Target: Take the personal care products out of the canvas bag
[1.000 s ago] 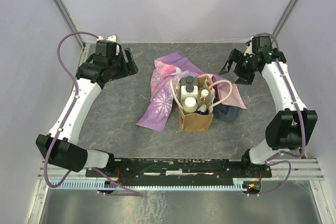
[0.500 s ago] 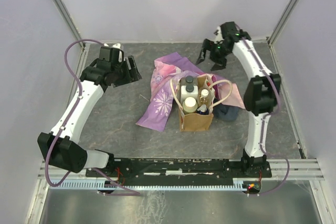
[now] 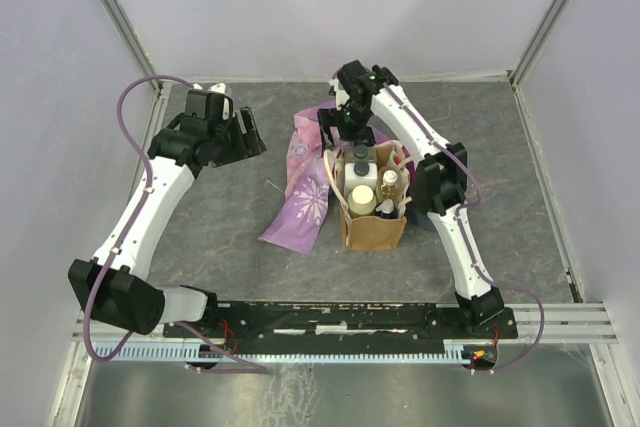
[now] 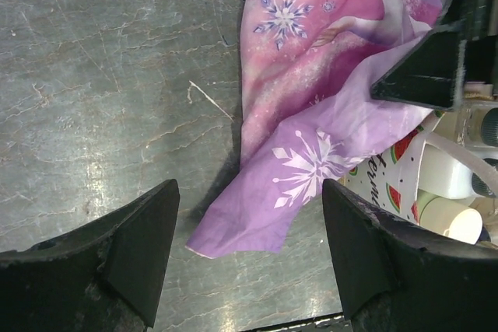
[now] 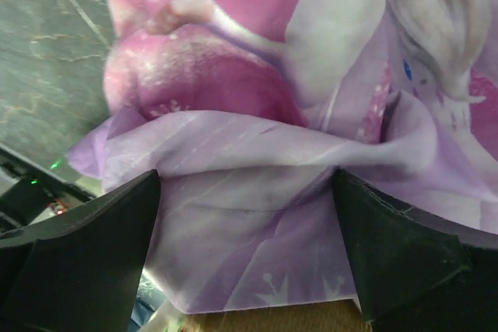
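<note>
The canvas bag [image 3: 372, 227] stands mid-table, tan with cream handles, its watermelon panel [image 4: 389, 184] showing in the left wrist view. Upright inside it are the personal care products: a white boxy dark-capped bottle [image 3: 360, 162], a cream-capped round one [image 3: 361, 195] [image 4: 459, 223], a slim yellowish one [image 3: 389, 184] and a dark blue one [image 3: 385, 209]. My right gripper [image 3: 345, 132] [image 5: 246, 192] hangs open just behind the bag, low over the cloth, with the bag's tan edge [image 5: 311, 320] below it. My left gripper [image 3: 245, 135] [image 4: 249, 215] is open and empty, off to the bag's left.
A purple-pink floral cloth [image 3: 310, 187] [image 4: 311, 114] [image 5: 257, 114] lies crumpled under and behind the bag, spreading left toward the front. The right arm's elbow [image 3: 440, 182] sits close to the bag's right side. Enclosure walls ring the grey table [image 3: 220, 217].
The right arm has swung from the far right corner leftwards to just behind the bag, over the cloth. The left arm has hardly moved. Both grippers stay open.
</note>
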### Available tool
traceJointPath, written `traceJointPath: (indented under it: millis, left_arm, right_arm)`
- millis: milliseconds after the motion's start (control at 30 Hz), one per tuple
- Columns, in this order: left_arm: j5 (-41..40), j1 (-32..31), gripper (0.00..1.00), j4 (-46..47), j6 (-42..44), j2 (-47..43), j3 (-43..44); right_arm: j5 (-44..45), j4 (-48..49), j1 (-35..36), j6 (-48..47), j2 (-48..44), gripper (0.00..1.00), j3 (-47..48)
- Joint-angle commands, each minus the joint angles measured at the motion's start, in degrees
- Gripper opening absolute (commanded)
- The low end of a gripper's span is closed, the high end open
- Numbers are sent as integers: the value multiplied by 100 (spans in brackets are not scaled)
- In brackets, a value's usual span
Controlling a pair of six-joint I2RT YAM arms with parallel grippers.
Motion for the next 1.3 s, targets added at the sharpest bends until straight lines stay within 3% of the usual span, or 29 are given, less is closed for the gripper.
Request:
traceJointPath:
  millis: [0, 133, 333, 733, 1033, 1267]
  left_arm:
    - [164, 31, 80, 164, 26, -156, -15]
    - [166, 35, 80, 139, 31, -236, 2]
    - [134, 32, 80, 26, 23, -394, 74]
    - [103, 31, 80, -86, 6, -573, 167]
    - [125, 31, 80, -125, -8, -591, 130]
    - [69, 30, 80, -117, -28, -631, 83]
  right_arm:
    - [586, -921, 69, -333, 493, 100, 419]
    - [1104, -1136, -102, -304, 752, 100, 383]
    - [1281, -1389, -943, -102, 982, 100, 395]
    - [2357, -1115, -2698, -16, 23, 100, -491]
    - [3726, -800, -3860, 157, -897, 100, -2063]
    - [4677, -482, -3526, 343, -2271, 100, -2029]
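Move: The purple-pink cloth lies under the right hand, its middle roughly 10 cm below and 4 cm back, level sideways. The canvas bag holding the products stands about 12 cm back and 7 cm to the right, and the cloth passes behind it and out on its right side. From the left hand the cloth is some 20 cm to the right, level ahead and about 22 cm lower. Wide open, the right hand sinks about 8 cm onto the cloth while dragging it some 40 cm right. ##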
